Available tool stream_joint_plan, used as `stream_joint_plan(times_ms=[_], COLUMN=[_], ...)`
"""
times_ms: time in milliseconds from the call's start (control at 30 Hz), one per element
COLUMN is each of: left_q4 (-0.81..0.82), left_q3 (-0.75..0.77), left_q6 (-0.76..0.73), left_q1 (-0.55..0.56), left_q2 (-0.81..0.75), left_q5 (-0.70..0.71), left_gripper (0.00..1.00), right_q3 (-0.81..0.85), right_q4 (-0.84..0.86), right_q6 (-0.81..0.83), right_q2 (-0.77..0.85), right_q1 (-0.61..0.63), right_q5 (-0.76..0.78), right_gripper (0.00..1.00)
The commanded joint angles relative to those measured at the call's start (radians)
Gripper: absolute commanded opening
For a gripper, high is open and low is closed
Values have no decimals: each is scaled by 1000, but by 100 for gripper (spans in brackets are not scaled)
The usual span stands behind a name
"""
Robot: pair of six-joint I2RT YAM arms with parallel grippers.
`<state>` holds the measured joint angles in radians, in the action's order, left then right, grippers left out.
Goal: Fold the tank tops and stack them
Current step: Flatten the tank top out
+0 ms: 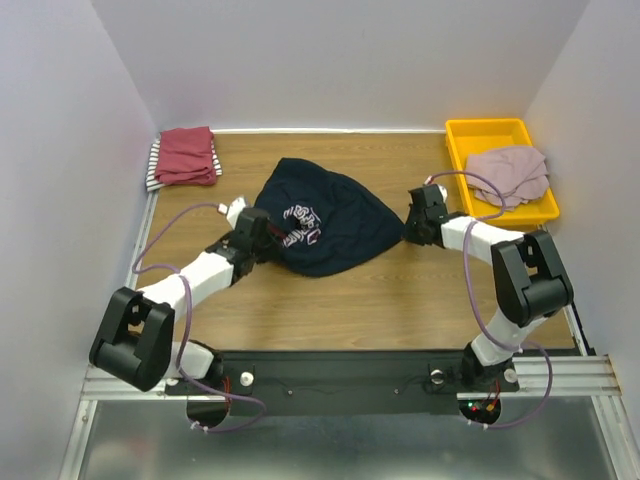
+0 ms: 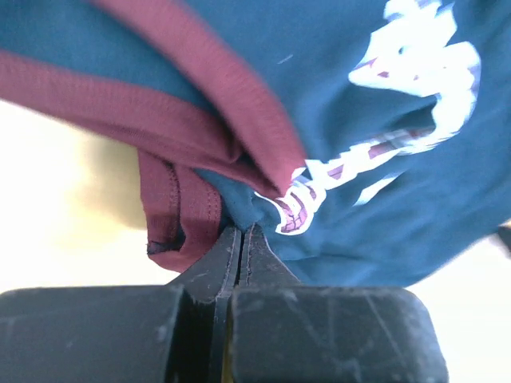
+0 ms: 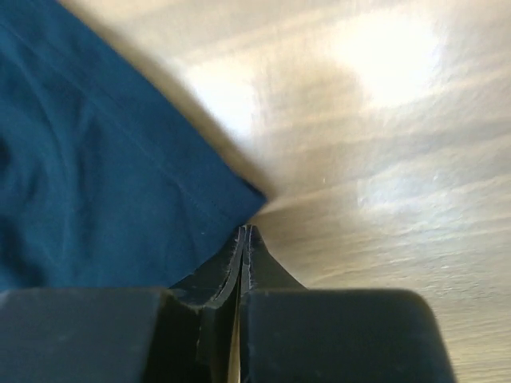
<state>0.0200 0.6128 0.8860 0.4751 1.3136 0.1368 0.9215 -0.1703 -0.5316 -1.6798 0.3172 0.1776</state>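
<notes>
The navy jersey point(image 1: 330, 225), with maroon trim and white lettering, lies bunched across the middle of the table, pulled to a point at each side. My left gripper point(image 1: 268, 232) is at its left edge. In the left wrist view the jaws point(image 2: 242, 230) are shut on the jersey point(image 2: 415, 207), just under the maroon trim point(image 2: 200, 136). My right gripper point(image 1: 408, 228) is at the right-hand point. There it point(image 3: 246, 230) is shut and empty beside the corner of the navy cloth point(image 3: 96, 183), which lies on the wood.
A folded dark-red top point(image 1: 186, 155) lies on a striped one point(image 1: 153, 165) at the back left corner. A yellow tray point(image 1: 487, 126) at the back right holds a dusty-pink top point(image 1: 510, 175). White walls close in three sides.
</notes>
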Motion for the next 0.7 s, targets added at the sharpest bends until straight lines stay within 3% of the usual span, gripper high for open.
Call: stream_joint_plan(times_ms=[0, 233, 400, 667], left_q4=[-41, -143, -186, -181], left_q3=[220, 432, 501, 467], left_q6=[-122, -225, -225, -197], left_q1=[-35, -33, -33, -33], left_q2=[-37, -105, -139, -137], left_q5=[-2, -72, -65, -78], left_gripper=[0, 0, 0, 0], right_q3=[85, 131, 119, -9], right_q4=[55, 3, 2, 78], right_q6=[-16, -11, 12, -16], right_q2=[72, 222, 172, 78], right_q1=[-6, -6, -6, 46], right_q5=[25, 62, -132, -254], right_gripper=[0, 2, 40, 64])
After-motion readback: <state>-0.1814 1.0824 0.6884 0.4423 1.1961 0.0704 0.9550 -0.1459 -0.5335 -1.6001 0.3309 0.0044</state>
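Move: The left hand grips the tank top's near-left edge; the garment's middle lies some 9 cm ahead and 11 cm to its right, about 5 cm below, with the white lettering roughly 6 cm ahead and 5 cm right. The folded stack is about 24 cm ahead and 25 cm left. From the right hand, shut at the opposite corner, the tank top's middle is about 20 cm left and 6 cm ahead; the yellow bin is some 24 cm right and 16 cm ahead. Up goes the left hand by some 22 cm, swinging forward about 5 cm early on and tipping its fingers outward towards level, still pinching the tank top's edge. The right hand also rises, about 13 cm, then opens, lets go of its corner and sinks back most of the way while shifting about 4 cm left, fingers open over the corner area. ##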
